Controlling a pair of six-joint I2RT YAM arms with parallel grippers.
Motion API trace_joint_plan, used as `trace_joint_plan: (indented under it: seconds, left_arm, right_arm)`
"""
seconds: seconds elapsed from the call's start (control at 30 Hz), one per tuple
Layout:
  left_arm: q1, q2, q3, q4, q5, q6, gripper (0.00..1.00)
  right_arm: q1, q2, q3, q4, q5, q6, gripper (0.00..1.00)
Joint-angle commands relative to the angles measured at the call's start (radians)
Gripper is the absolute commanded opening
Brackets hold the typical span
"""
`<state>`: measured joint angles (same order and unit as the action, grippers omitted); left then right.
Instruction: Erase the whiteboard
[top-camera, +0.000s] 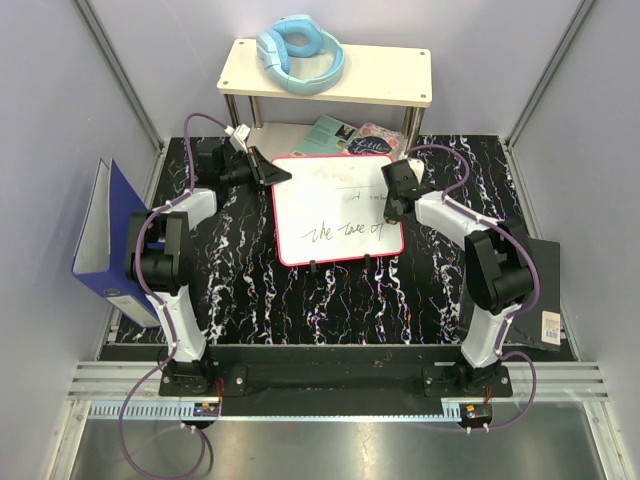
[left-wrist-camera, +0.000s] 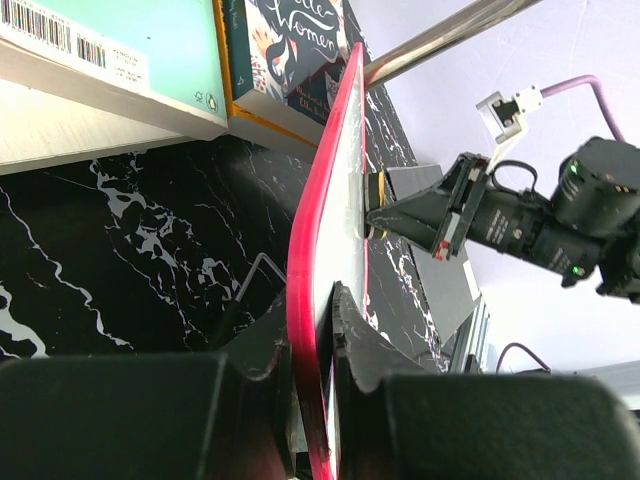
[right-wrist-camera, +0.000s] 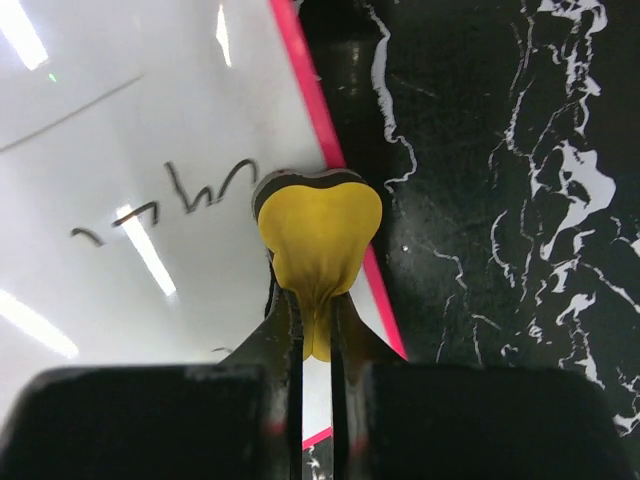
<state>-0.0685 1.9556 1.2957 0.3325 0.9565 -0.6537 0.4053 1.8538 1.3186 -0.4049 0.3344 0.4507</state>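
The whiteboard (top-camera: 335, 215), white with a red-pink rim, rests at a slant on the black marbled table. Black handwriting (top-camera: 345, 232) runs across its lower half, with smaller marks near the right edge (right-wrist-camera: 170, 195). My left gripper (top-camera: 278, 175) is shut on the board's far left corner; its fingers (left-wrist-camera: 355, 340) clamp the rim (left-wrist-camera: 300, 250). My right gripper (top-camera: 393, 208) is shut on a yellow eraser pad (right-wrist-camera: 320, 225), which presses on the board (right-wrist-camera: 150, 120) just inside its right rim. That pad also shows in the left wrist view (left-wrist-camera: 376, 190).
A cream shelf (top-camera: 400, 75) on metal legs stands at the back with blue headphones (top-camera: 300, 52) on it. Books (top-camera: 345, 138) lie under it, behind the board's far edge. A blue binder (top-camera: 100, 240) stands at left; a dark flat object (top-camera: 545, 290) lies at right.
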Motion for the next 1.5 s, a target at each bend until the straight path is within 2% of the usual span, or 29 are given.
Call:
trace_joint_plan:
  seconds: [0.0,0.27,0.47,0.73,0.87,0.93,1.07,1.3,1.47]
  left_arm:
    - [-0.027,0.023,-0.03,-0.125,-0.026,0.235,0.0]
    - [-0.071,0.019,-0.009,-0.188,-0.039,0.305,0.0]
    - [-0.083,0.019,-0.007,-0.214,-0.047,0.325,0.0]
    - [-0.09,0.019,-0.006,-0.227,-0.047,0.335,0.0]
    - [-0.091,0.017,-0.001,-0.237,-0.052,0.342,0.0]
    - [-0.093,0.019,0.002,-0.24,-0.056,0.344,0.0]
    - [-0.091,0.022,0.007,-0.242,-0.055,0.342,0.0]
    - [-0.094,0.023,0.01,-0.239,-0.051,0.335,0.0]
    - [-0.099,0.022,0.011,-0.237,-0.05,0.332,0.0]
  right_arm:
    - [-0.048,-0.002,-0.035,0.075,-0.067,-0.05,0.0]
    - [-0.048,-0.016,0.004,0.184,-0.159,-0.129,0.0]
    - [-0.048,-0.022,0.031,0.225,-0.167,-0.176,0.0]
    - [-0.048,0.024,0.123,0.224,-0.202,-0.227,0.0]
    - [-0.045,0.059,0.169,0.212,-0.322,-0.219,0.0]
    - [-0.037,0.077,0.183,0.201,-0.33,-0.202,0.0]
    - [0.019,0.102,0.177,0.167,-0.356,-0.19,0.0]
    - [0.193,0.153,0.205,0.133,-0.299,-0.147,0.0]
    - [0.299,0.247,0.356,0.081,-0.293,-0.101,0.0]
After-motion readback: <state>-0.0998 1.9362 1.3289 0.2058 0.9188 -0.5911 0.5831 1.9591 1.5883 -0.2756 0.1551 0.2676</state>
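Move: The right hand holds the eraser on the slanted whiteboard by its right edge; the rest of the upper writing lies about 6 cm to its left, 3 cm ahead and 3 cm higher. The lower line of writing is some 11 cm left and 5 cm back, level in height; the board's upper edge has its middle around 15 cm left, 8 cm ahead and 9 cm up. For the left hand, gripping the board's left edge, the upper writing is about 21 cm right, 1 cm back and 6 cm lower. With the eraser still pinched and kept against the board, the right hand first slides up the slope beside the right edge, about 6 cm forward and 5 cm up, then sweeps left some 15 cm below the upper edge, rising a little more and easing back about 3 cm, towards the left gripper. The wrist turns about 25 degrees counter-clockwise on the way, while the left hand keeps its grip on the board's left edge and shifts only about 1 cm to the right. ##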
